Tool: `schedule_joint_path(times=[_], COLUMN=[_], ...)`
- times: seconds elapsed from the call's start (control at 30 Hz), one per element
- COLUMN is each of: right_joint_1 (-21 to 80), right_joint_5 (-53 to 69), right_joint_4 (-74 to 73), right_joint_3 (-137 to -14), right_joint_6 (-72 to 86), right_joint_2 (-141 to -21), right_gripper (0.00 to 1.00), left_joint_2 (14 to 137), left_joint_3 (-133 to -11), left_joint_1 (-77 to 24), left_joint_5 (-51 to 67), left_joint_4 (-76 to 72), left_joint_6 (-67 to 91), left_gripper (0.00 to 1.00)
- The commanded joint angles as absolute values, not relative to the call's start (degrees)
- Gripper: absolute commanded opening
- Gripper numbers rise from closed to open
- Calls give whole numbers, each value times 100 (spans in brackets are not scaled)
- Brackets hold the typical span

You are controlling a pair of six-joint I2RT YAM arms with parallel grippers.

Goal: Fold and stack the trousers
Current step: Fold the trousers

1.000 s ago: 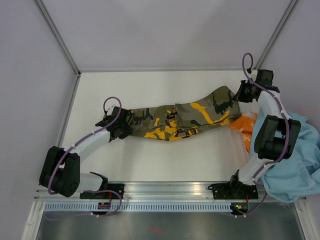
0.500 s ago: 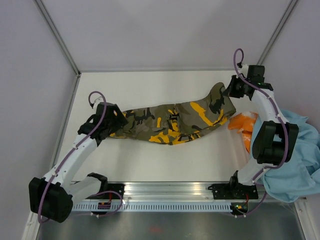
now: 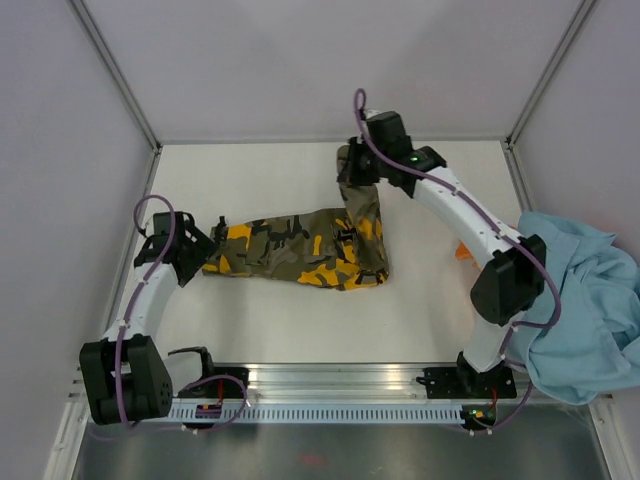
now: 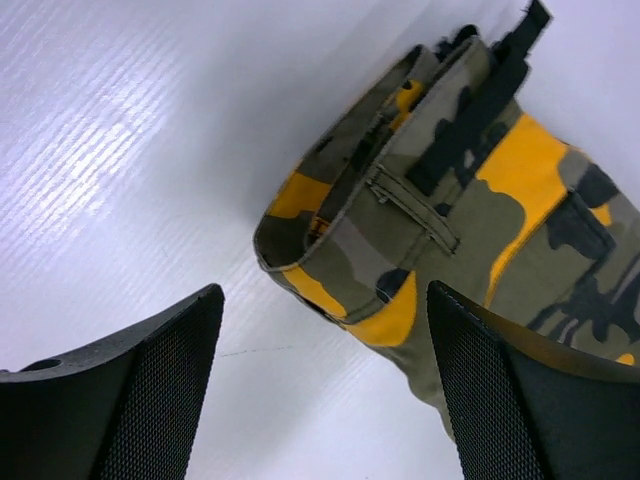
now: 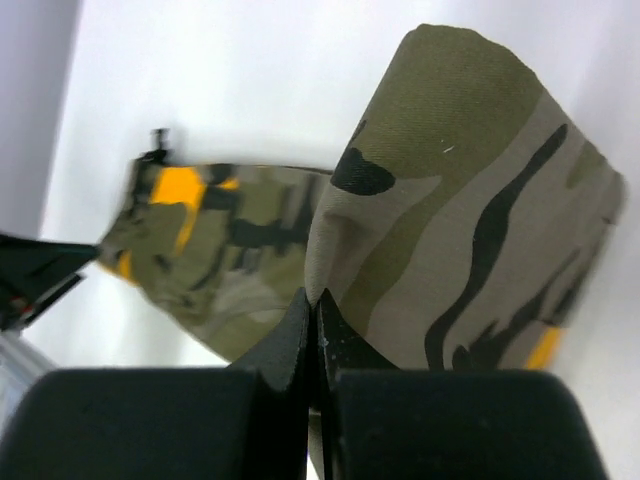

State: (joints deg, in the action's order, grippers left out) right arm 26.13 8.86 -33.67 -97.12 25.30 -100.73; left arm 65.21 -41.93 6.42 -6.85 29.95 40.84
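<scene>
The camouflage trousers [image 3: 295, 258] lie across the middle of the table, olive-grey with black and yellow-orange blotches. Their right end is lifted and turned back over the rest. My right gripper [image 3: 356, 166] holds that raised end above the table, and in the right wrist view the gripper [image 5: 315, 300] is shut on a fold of the trousers [image 5: 470, 190]. My left gripper [image 3: 198, 258] stands open just left of the trousers' left end. In the left wrist view its fingers [image 4: 130, 390] flank bare table, with the hem of the trousers [image 4: 450, 210] just beyond them and untouched.
A plain light-blue garment [image 3: 580, 300] is heaped at the right edge behind the right arm. A bit of orange garment [image 3: 462, 250] peeks out beside it. Grey walls close the table at back and sides. A metal rail [image 3: 330, 385] runs along the near edge.
My left gripper opened, let go of the trousers' left end and drew back to the left. My right gripper carried the other end up and leftward, folding it over.
</scene>
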Motion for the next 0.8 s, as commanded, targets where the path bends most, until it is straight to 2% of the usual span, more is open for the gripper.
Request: schedule_joint_path(times=[0.0,0.07,0.2,0.37,0.53,0.77], right_joint_1=[3512,3822,4524,5044,5423,5642], right_joint_5=[396,212,97,35,-571,-597], right_joint_4=[-3427,-3489,-3279,-2911,-2804,-1909], right_joint_3=[-10755,-11301,-11855,-12445,-13120,-13307], right_joint_6=[3059,3120,3313,3428,3998,4930], right_joint_2=[-10765,-11203,-11776,-12461,-13244,-13834], right_gripper=[0,0,0,0,0,0], left_joint_2=[6671,6688,6987,7023,7014,6619], left_joint_3=[-4105,-3948,-3867,-3498,-3375,-3156], left_joint_1=[913,1019,1326,1380,1389,1389], left_joint_5=[-843,-940,-573,-343,-264,-887], left_joint_4=[2849,2603,2233,1908,1907,2232], left_joint_6=[4236,4228,4288,4473,4596,4895], left_gripper=[87,83,68,65,59,59])
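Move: The right hand holds a folded end of the trousers. The open left end, where it is being taken, lies about 35 cm to its left, 10 cm back and 21 cm below; the black strap sits there too, 6 cm farther out. The cloth's near right edge is some 16 cm back, straight below. From the open left hand, the left end is about 4 cm ahead, 7 cm right and 7 cm below. Right hand carries its pinched end about 30 cm left, lowering, towards the left end; left hand sinks, narrowing. ##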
